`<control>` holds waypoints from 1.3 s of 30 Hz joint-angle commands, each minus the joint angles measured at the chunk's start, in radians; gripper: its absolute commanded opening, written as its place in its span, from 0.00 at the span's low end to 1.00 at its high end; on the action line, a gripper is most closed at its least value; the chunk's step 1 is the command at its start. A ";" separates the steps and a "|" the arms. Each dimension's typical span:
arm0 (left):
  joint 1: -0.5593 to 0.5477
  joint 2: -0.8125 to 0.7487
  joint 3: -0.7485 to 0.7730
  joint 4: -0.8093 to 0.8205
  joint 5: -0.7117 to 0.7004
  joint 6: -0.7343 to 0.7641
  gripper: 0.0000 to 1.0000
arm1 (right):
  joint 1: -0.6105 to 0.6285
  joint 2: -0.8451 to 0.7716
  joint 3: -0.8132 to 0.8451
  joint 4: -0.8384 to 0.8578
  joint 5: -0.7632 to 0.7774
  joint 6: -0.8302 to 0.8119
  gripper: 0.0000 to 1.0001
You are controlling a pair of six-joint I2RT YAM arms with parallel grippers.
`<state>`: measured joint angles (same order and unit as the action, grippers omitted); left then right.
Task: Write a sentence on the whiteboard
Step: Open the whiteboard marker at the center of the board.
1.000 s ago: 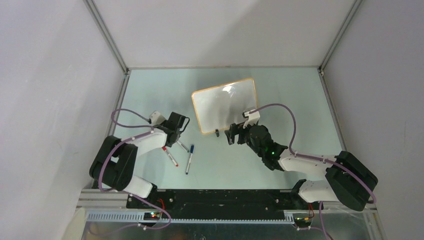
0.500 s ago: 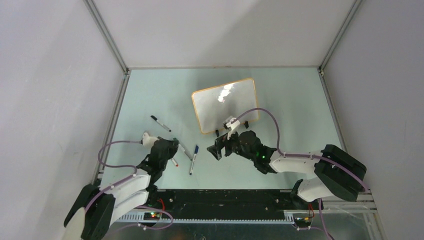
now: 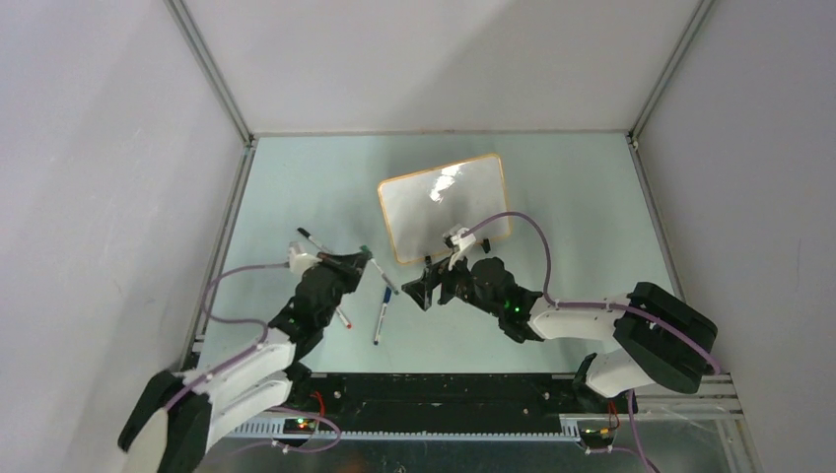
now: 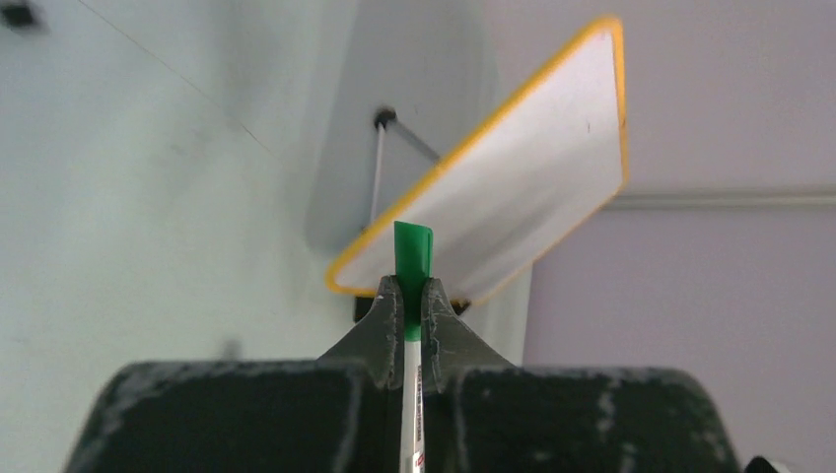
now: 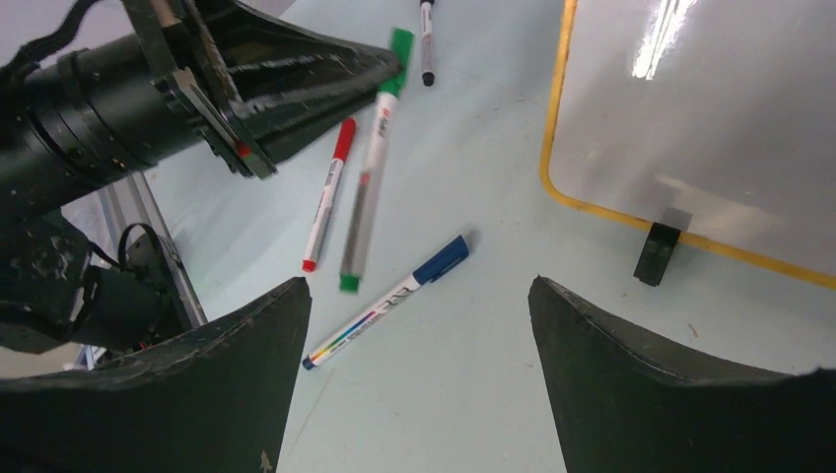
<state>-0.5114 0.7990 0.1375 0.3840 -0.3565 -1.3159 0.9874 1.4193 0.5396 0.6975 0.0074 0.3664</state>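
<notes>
The whiteboard [image 3: 444,205] stands tilted on black clip feet [image 5: 656,253], and its orange-framed face is blank. No sentence shows on it in any view. My left gripper [image 3: 347,264] is shut on a green-capped marker [image 4: 413,251] near its cap, and the marker points toward my right gripper. The right wrist view shows this marker [image 5: 371,168] hanging from the left gripper's fingers [image 5: 296,74]. My right gripper [image 3: 422,293] is open and empty, low over the table just in front of the board [image 5: 710,118].
A blue marker [image 3: 381,315] lies between the grippers, to the left of my open right gripper [image 5: 419,296]. A red marker [image 3: 342,318] lies beside it. A black marker [image 3: 308,236] lies to the far left. Enclosure walls ring the table.
My left gripper has swung up from the markers toward the board, carrying the green marker. My right gripper has shifted left and nearer, away from the board's foot.
</notes>
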 commanded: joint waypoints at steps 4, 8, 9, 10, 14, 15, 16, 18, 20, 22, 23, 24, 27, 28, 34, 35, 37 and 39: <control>-0.133 0.207 0.135 0.202 0.096 -0.101 0.00 | 0.021 -0.009 0.004 0.115 0.167 0.076 0.82; -0.172 0.244 0.111 0.295 0.054 -0.158 0.00 | 0.024 -0.020 -0.039 0.215 0.202 0.048 0.78; -0.177 0.253 0.099 0.340 0.050 -0.185 0.00 | 0.024 -0.026 -0.043 0.220 0.207 0.045 0.78; -0.185 0.277 0.093 0.368 0.046 -0.196 0.00 | 0.025 -0.029 -0.047 0.225 0.209 0.039 0.77; -0.214 0.363 0.069 0.540 0.052 -0.255 0.00 | 0.032 -0.025 -0.049 0.243 0.211 0.029 0.73; -0.226 0.379 0.068 0.602 0.051 -0.262 0.00 | 0.047 -0.019 -0.049 0.250 0.224 0.022 0.72; -0.231 0.412 0.068 0.629 0.050 -0.265 0.00 | 0.054 -0.017 -0.049 0.259 0.250 0.005 0.71; -0.237 0.461 0.056 0.706 0.045 -0.292 0.00 | 0.071 -0.020 -0.050 0.263 0.284 -0.016 0.70; -0.240 0.507 0.039 0.799 0.043 -0.317 0.00 | 0.078 -0.023 -0.051 0.264 0.305 -0.025 0.67; -0.247 0.555 0.025 0.931 0.033 -0.320 0.00 | 0.080 -0.023 -0.052 0.265 0.311 -0.030 0.58; -0.250 0.584 0.020 0.962 0.026 -0.320 0.00 | 0.082 -0.022 -0.052 0.265 0.312 -0.029 0.50; -0.250 0.596 0.014 0.989 0.022 -0.320 0.00 | 0.083 -0.023 -0.052 0.264 0.313 -0.030 0.46; -0.253 0.658 0.008 1.105 0.017 -0.317 0.00 | 0.082 -0.023 -0.052 0.261 0.314 -0.032 0.25; -0.254 0.670 0.008 1.134 0.016 -0.316 0.00 | 0.083 -0.025 -0.052 0.259 0.316 -0.032 0.20; -0.253 0.663 0.003 1.142 -0.014 -0.260 0.00 | 0.079 -0.030 -0.052 0.243 0.324 -0.024 0.00; -0.253 0.648 -0.006 1.139 -0.025 -0.251 0.00 | 0.078 -0.033 -0.052 0.234 0.321 -0.024 0.00; -0.253 0.621 -0.022 1.118 -0.054 -0.236 0.00 | 0.072 -0.046 -0.052 0.215 0.307 -0.029 0.00; -0.253 0.591 -0.031 1.078 -0.070 -0.221 0.00 | 0.056 -0.064 -0.052 0.186 0.246 -0.033 0.00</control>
<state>-0.7624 1.4544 0.1223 1.4265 -0.3492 -1.5707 1.0561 1.4002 0.4881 0.9089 0.3218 0.3454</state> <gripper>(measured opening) 0.023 0.079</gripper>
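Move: The left hand already holds the green marker by its cap, its barrel slanting down right and back, middle about 4 cm right, 4 back and 3 below. The open right gripper is some 13 cm right and 7 back of the left hand, about level. From the right hand that marker's middle is 9 cm left, 3 ahead, 3 below; the blue marker 8 left, 3 back, 11 below; the whiteboard's middle 20 ahead, 7 right, 5 below. Left hand carries the green marker about 11 cm right and 5 up; right hand rises, pinches its barrel. ##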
